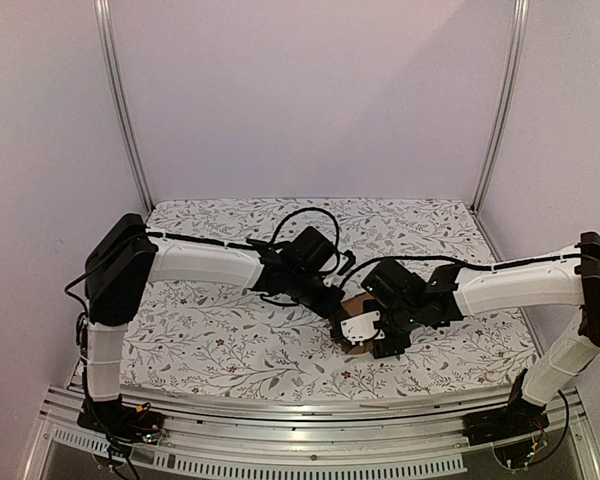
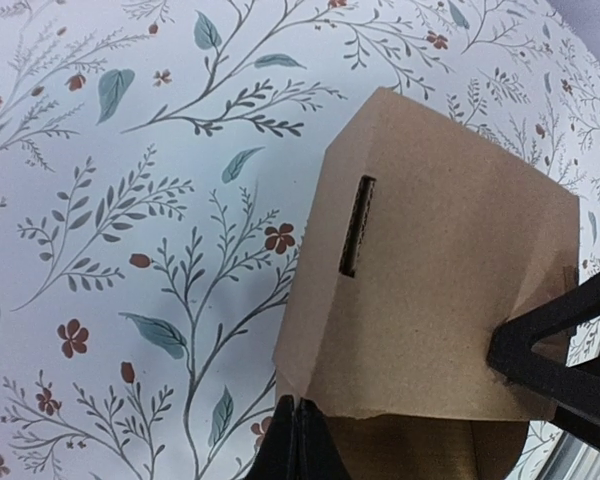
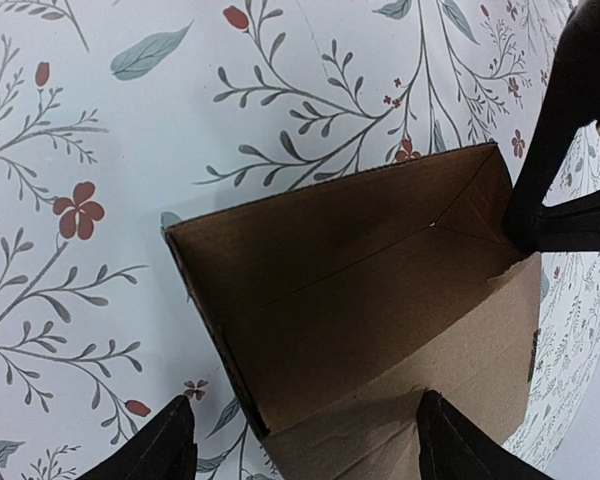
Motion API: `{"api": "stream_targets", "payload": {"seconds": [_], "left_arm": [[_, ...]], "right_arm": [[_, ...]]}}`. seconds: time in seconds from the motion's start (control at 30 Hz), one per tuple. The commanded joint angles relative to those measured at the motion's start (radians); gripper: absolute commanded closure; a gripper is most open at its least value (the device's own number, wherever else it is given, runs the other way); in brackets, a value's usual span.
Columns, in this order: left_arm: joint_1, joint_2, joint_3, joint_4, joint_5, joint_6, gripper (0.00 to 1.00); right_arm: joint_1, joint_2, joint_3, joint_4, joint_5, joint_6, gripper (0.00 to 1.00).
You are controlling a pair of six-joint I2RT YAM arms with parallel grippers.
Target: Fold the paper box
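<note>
The paper box [image 1: 351, 304] is plain brown cardboard and sits between the two arms at the table's middle. In the left wrist view its outer panel [image 2: 450, 270] shows a narrow slot [image 2: 357, 225]. My left gripper [image 2: 298, 425] is shut, and the box's lower corner runs into its fingertips. In the right wrist view I look into the open, dark inside of the box [image 3: 380, 300]. My right gripper [image 3: 305, 405] is open astride the near corner. One finger [image 3: 170, 445] is over the cloth, clear of the box. The other finger [image 3: 460, 445] rests against a cardboard panel.
A floral tablecloth [image 1: 210, 330] covers the table. Aluminium posts [image 1: 125, 110] [image 1: 502, 100] stand at the back corners before pale walls. A metal rail [image 1: 310, 415] runs along the near edge by the arm bases. The left gripper's dark body [image 3: 570, 120] stands at the box's far corner.
</note>
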Motion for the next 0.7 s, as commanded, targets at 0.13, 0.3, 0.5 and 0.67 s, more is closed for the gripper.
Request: {"api": "stream_targets", "payload": {"seconds": [0.13,0.3,0.5,0.67], "left_arm": [[-0.015,0.001,0.099,-0.047,0.104,0.113,0.95],[-0.014,-0.175,-0.046,-0.057,0.007,0.152,0.81],[-0.015,-0.503,-0.456,0.109,-0.087,0.022,0.71],[-0.017,-0.544,-0.721,0.328,-0.124,-0.16,0.73]], "right_arm": [[0.029,0.075,-0.027,-0.05,-0.077,0.005,0.26],[0.016,0.075,-0.021,-0.05,-0.073,0.019,0.26],[0.013,0.064,-0.017,-0.046,-0.062,0.024,0.25],[0.013,0.043,-0.001,-0.053,-0.036,0.043,0.23]]}}
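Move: My left hand is shut, with its fingertips at the forward corner of the paper box's open mouth. The middle of the box lies about 3 cm to its right, 2 cm back and a couple of centimetres lower. From my right hand, whose open fingers straddle the box's near corner, the box's middle is roughly 5 cm ahead and 5 cm to the left, also about 2 cm lower. I take my left fingertips off the mouth's corner, parting the fingers to a bit over a quarter open, and swing the hand away from the box: about 10 cm to the left while climbing some 7 cm and drawing back toward my base. My right hand keeps its wide straddle on the box's near corner and eases about 1 cm left. ##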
